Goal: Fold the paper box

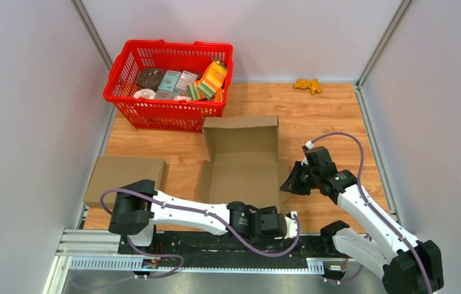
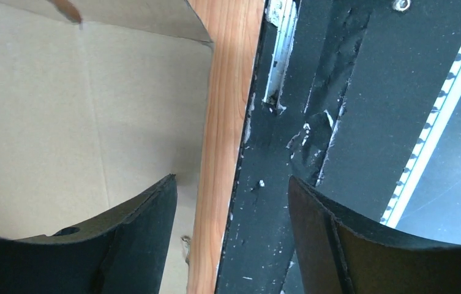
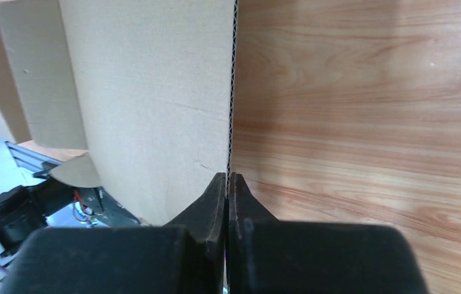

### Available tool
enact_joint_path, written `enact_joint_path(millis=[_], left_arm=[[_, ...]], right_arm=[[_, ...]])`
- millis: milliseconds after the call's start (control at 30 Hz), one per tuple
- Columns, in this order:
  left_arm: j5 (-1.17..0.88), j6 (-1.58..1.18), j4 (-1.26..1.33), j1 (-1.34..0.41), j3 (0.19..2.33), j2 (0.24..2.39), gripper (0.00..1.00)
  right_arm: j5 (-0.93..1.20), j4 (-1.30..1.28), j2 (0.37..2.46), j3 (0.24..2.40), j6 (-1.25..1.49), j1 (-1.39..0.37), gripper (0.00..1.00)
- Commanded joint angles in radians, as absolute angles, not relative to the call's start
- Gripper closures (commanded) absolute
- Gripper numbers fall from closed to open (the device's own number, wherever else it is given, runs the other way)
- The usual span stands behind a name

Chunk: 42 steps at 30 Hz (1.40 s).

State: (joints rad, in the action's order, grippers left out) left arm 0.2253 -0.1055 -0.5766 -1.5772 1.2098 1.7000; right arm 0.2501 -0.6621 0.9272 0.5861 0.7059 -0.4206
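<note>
The brown paper box [image 1: 240, 177] lies open in the middle of the wooden table, its lid flap [image 1: 242, 135] raised at the back. My right gripper [image 1: 292, 182] is shut on the box's right side flap; in the right wrist view the corrugated edge [image 3: 232, 92] runs straight into the closed fingertips of my right gripper [image 3: 228, 176]. My left gripper [image 1: 291, 223] hovers at the table's near edge, just in front of the box's right corner. In its wrist view my left gripper [image 2: 232, 179] is open and holds nothing, with the box's inside [image 2: 62, 122] off to the left.
A red basket [image 1: 160, 113] full of groceries stands at the back left. A flat brown carton [image 1: 123, 174] lies at the left wall. A yellow toy [image 1: 308, 86] sits at the back right. The black mounting rail [image 1: 215, 248] runs along the near edge.
</note>
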Motion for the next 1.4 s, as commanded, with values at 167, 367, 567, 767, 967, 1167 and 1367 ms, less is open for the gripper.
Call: enact_joint_path(millis=[167, 367, 567, 767, 967, 1167, 1367], left_arm=[[0.564, -0.101, -0.627, -1.614, 1.226, 1.716, 0.25], [0.901, -0.112, -0.713, -1.672, 1.264, 1.746, 0.43], [0.934, -0.136, -0.764, -1.727, 1.282, 1.7, 0.91], [0.781, -0.293, -0.912, -1.724, 1.394, 1.531, 1.0], [0.541, -0.578, -1.045, -1.622, 1.626, 1.398, 1.0], [0.462, -0.897, -0.973, -1.493, 1.738, 1.281, 1.0], [0.628, -1.276, -0.801, -1.278, 1.507, 1.036, 1.0]], right_arm=[[0.44, -0.712, 0.937, 0.632, 0.713, -0.396, 1.0], [0.488, -0.687, 0.942, 0.609, 0.73, -0.394, 1.0], [0.409, -0.783, 0.933, 0.684, 0.634, -0.394, 0.62], [0.033, -0.928, 0.824, 0.932, 0.548, -0.394, 0.15], [-0.193, -1.078, 0.859, 1.276, 0.442, -0.394, 0.07], [0.045, -1.046, 0.874, 1.321, 0.339, -0.411, 0.05], [0.121, -0.968, 0.831, 1.16, 0.359, -0.481, 0.04]])
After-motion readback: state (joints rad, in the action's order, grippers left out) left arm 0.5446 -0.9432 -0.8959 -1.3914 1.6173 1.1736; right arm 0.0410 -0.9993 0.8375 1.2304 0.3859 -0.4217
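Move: The box's near edge is about 4 cm ahead of the left hand, 3 cm to its left and 2 cm above. The box floor's middle lies some 15 cm ahead of that hand, 8 cm left and 2 cm below; the box's right side wall is roughly 14 cm ahead and 3 cm right. From the right hand, already pinching that wall, the near edge is about 9 cm back and 7 cm left, nearly level. Left hand edges forward, pinches the box's near edge, lifts it some 30 cm; right hand releases, rises 20. ##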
